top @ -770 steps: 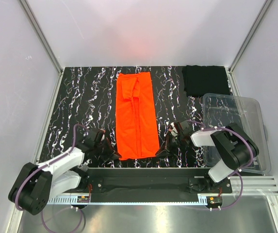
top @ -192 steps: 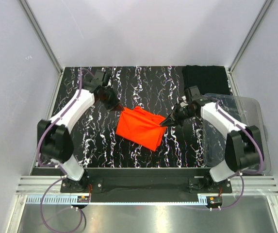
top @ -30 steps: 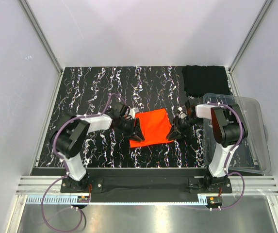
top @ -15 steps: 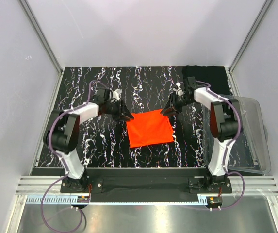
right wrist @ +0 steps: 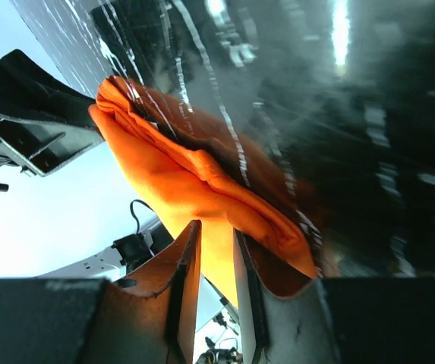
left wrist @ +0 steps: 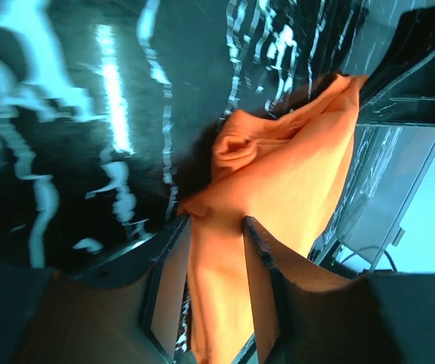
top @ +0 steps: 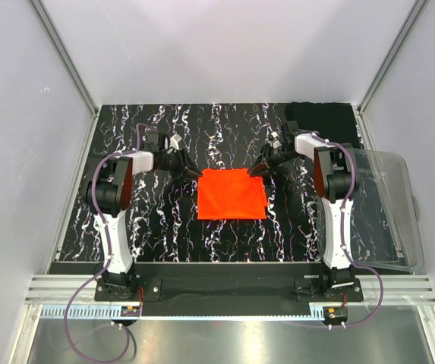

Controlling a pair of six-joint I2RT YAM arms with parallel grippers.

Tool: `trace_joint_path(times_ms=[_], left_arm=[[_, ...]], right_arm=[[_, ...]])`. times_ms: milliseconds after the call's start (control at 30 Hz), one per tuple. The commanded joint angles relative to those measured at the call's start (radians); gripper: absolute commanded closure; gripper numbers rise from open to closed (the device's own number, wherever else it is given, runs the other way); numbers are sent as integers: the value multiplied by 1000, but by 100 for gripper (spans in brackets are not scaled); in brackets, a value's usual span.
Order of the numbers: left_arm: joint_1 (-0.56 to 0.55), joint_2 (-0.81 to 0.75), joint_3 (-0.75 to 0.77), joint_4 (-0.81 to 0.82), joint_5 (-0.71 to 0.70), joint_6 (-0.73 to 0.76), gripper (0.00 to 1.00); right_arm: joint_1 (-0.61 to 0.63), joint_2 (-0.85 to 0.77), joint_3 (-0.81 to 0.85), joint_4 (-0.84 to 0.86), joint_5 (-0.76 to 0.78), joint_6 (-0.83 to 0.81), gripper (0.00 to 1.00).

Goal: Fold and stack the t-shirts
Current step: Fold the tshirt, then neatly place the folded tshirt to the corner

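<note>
The orange-red t-shirt (top: 232,196) lies folded into a rough square mid-table. My left gripper (top: 193,174) is at its far left corner and my right gripper (top: 257,170) at its far right corner. In the left wrist view the orange t-shirt (left wrist: 293,167) runs between the fingers of the left gripper (left wrist: 215,227), which is part open. The right wrist view has a bunched fold of the t-shirt (right wrist: 179,163) between the part-open fingers of the right gripper (right wrist: 215,235). The black t-shirt (top: 319,125) lies folded at the back right corner.
A clear plastic bin (top: 399,220) sits tilted at the right edge, beside the right arm. The black marbled table (top: 141,220) is walled by white panels on three sides.
Both grippers have moved from the shirt's near half toward the far side, carrying its edge with them. The orange t-shirt now lies squarer and flatter.
</note>
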Motion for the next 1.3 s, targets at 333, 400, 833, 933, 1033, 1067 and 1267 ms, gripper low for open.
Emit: trace_joint_path(times_ms=[333, 400, 833, 933, 1033, 1067, 1267], left_arm=[[9, -405, -55, -205, -291, 93, 54], [-14, -485, -131, -194, -317, 54, 53], [-428, -905, -727, 367, -574, -722, 21], [-535, -901, -804, 493, -707, -852, 21], [-606, -866, -821, 527, -799, -927, 22], [-617, -849, -821, 530, -813, -946, 23], [-683, -702, -839, 618, -874, -1084, 26]], right_arm=[[-34, -262, -34, -123, 240, -48, 60], [-32, -319, -87, -131, 260, -54, 58], [-32, -591, -578, -41, 309, -134, 40], [-32, -557, -611, 10, 294, -126, 39], [-17, -517, -630, 56, 265, -110, 39], [-6, -512, -637, 67, 257, -94, 39], [86, -492, -671, 172, 205, 33, 40]])
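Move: At the left hand, the orange t-shirt's middle lies about 9 cm back and 11 cm to the right, barely below the fingertips; the middle of its near edge is some 21 cm back and 11 cm to the right. From the right hand the shirt's middle is 9 cm back and 6 cm left, its near right corner 20 cm back and 5 cm right. The black cloth lies about 24 cm ahead and 25 cm right of the right hand, the plastic bin 15 cm back and 37 cm right. Drawing apart low at the shirt's far corners, each hand first goes outward some 3–4 cm, then both lift and arc back over the shirt. The left swings rightward to hover just past the near edge, about 18 cm back, opening wide and turning some 30 degrees counter-clockwise; the right opens further, comes down by the right edge near the near corner, about 14 cm back, and slides about 3 cm left against it. ##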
